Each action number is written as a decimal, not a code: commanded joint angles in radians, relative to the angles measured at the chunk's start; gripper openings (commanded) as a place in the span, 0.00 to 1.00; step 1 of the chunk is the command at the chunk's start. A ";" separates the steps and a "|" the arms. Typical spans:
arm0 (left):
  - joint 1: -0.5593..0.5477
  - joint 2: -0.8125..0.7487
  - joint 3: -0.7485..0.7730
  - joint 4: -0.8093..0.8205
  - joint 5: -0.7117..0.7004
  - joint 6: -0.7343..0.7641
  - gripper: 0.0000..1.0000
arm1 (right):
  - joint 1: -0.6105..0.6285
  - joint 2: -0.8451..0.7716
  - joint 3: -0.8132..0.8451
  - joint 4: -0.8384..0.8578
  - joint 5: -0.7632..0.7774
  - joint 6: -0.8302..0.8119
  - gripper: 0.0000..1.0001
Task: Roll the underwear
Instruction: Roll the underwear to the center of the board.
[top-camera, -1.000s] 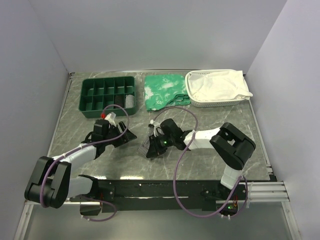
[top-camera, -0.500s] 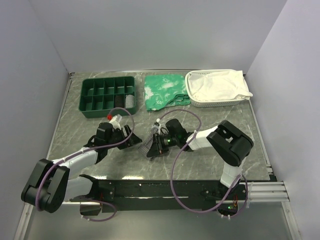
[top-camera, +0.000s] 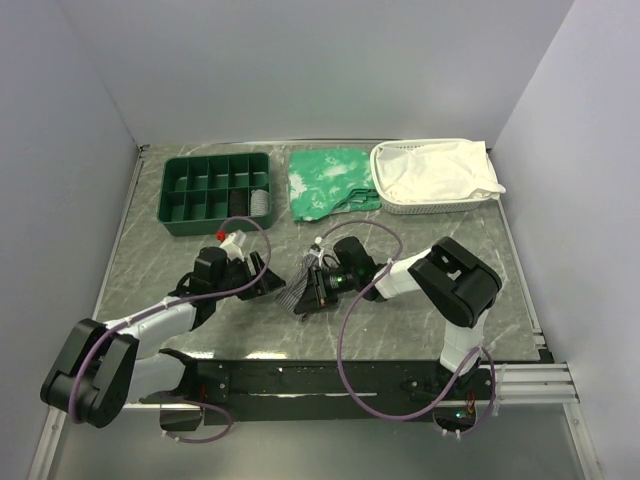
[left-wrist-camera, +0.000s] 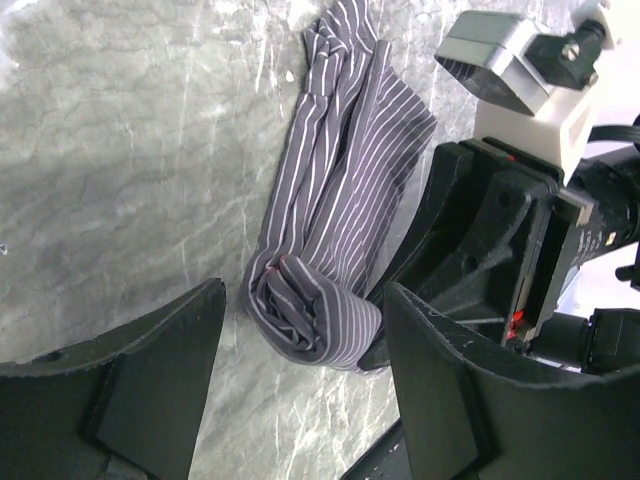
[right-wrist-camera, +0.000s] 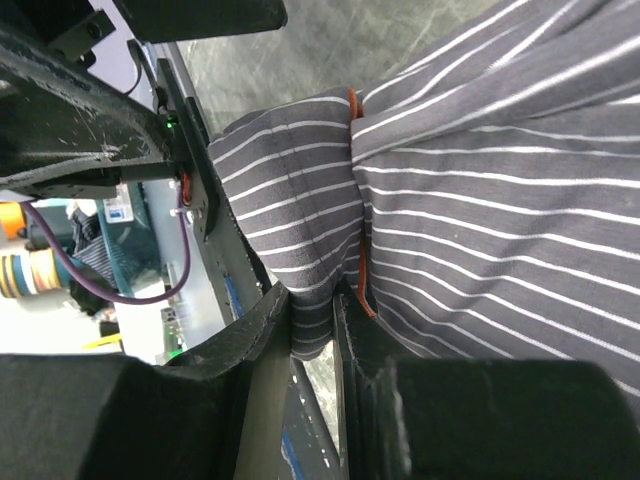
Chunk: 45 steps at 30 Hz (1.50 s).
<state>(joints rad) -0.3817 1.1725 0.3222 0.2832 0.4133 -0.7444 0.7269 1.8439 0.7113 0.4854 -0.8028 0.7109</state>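
Observation:
The underwear (top-camera: 296, 297) is a grey pinstriped bundle lying on the marble table between my two grippers. In the left wrist view the underwear (left-wrist-camera: 335, 190) lies as a long folded strip whose near end is curled into a roll. My left gripper (left-wrist-camera: 300, 375) is open, its fingers either side of that rolled end without touching it. My right gripper (right-wrist-camera: 313, 325) is shut on a fold of the underwear (right-wrist-camera: 480, 230), beside an orange-red tag (right-wrist-camera: 353, 105). From above, the left gripper (top-camera: 268, 281) sits just left of the bundle and the right gripper (top-camera: 314, 292) just right of it.
A dark green compartment tray (top-camera: 215, 190) stands at the back left with rolled cloth in one cell. A green white-patterned cloth (top-camera: 330, 180) lies at the back middle. A white basket (top-camera: 400, 205) holding a white cloth (top-camera: 435, 172) is at the back right.
My left arm has moved right and closer to the underwear. The right gripper has stayed in place, still holding the fabric, and the bundle looks more gathered.

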 joint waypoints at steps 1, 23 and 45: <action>-0.008 -0.027 -0.031 0.065 0.007 0.010 0.70 | -0.014 0.029 -0.009 -0.018 0.002 0.019 0.00; -0.065 0.237 -0.046 0.238 0.015 -0.021 0.47 | -0.034 0.032 0.020 -0.120 0.054 0.013 0.07; -0.151 0.340 0.067 0.064 -0.103 0.014 0.38 | 0.147 -0.379 0.114 -0.597 0.729 -0.258 0.50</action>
<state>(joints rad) -0.5133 1.4837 0.3756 0.4839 0.3737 -0.7784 0.8139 1.5352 0.7822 0.0196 -0.3210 0.5354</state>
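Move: The left hand, open, has the rolled near end of the underwear about 4 cm to its right, a centimetre back and some 4 cm below. The underwear's loose part lies roughly 3 cm ahead of that hand, 8 cm right and 6 cm down; the divided box's middle is some 20 cm ahead and 15 cm left. The right hand already grips the rolled end, whose middle is about 2 cm to its left and 1 cm ahead. Down about 4 cm, drawing slightly back at first, then some 4 cm to the right and forward again, the left hand half-closes and pinches the rolled end of the underwear. The right hand keeps its pinch there until the left has hold, easing about 1 cm right, then opens and pulls clear up, right and forward, its fingers tipping downward. ##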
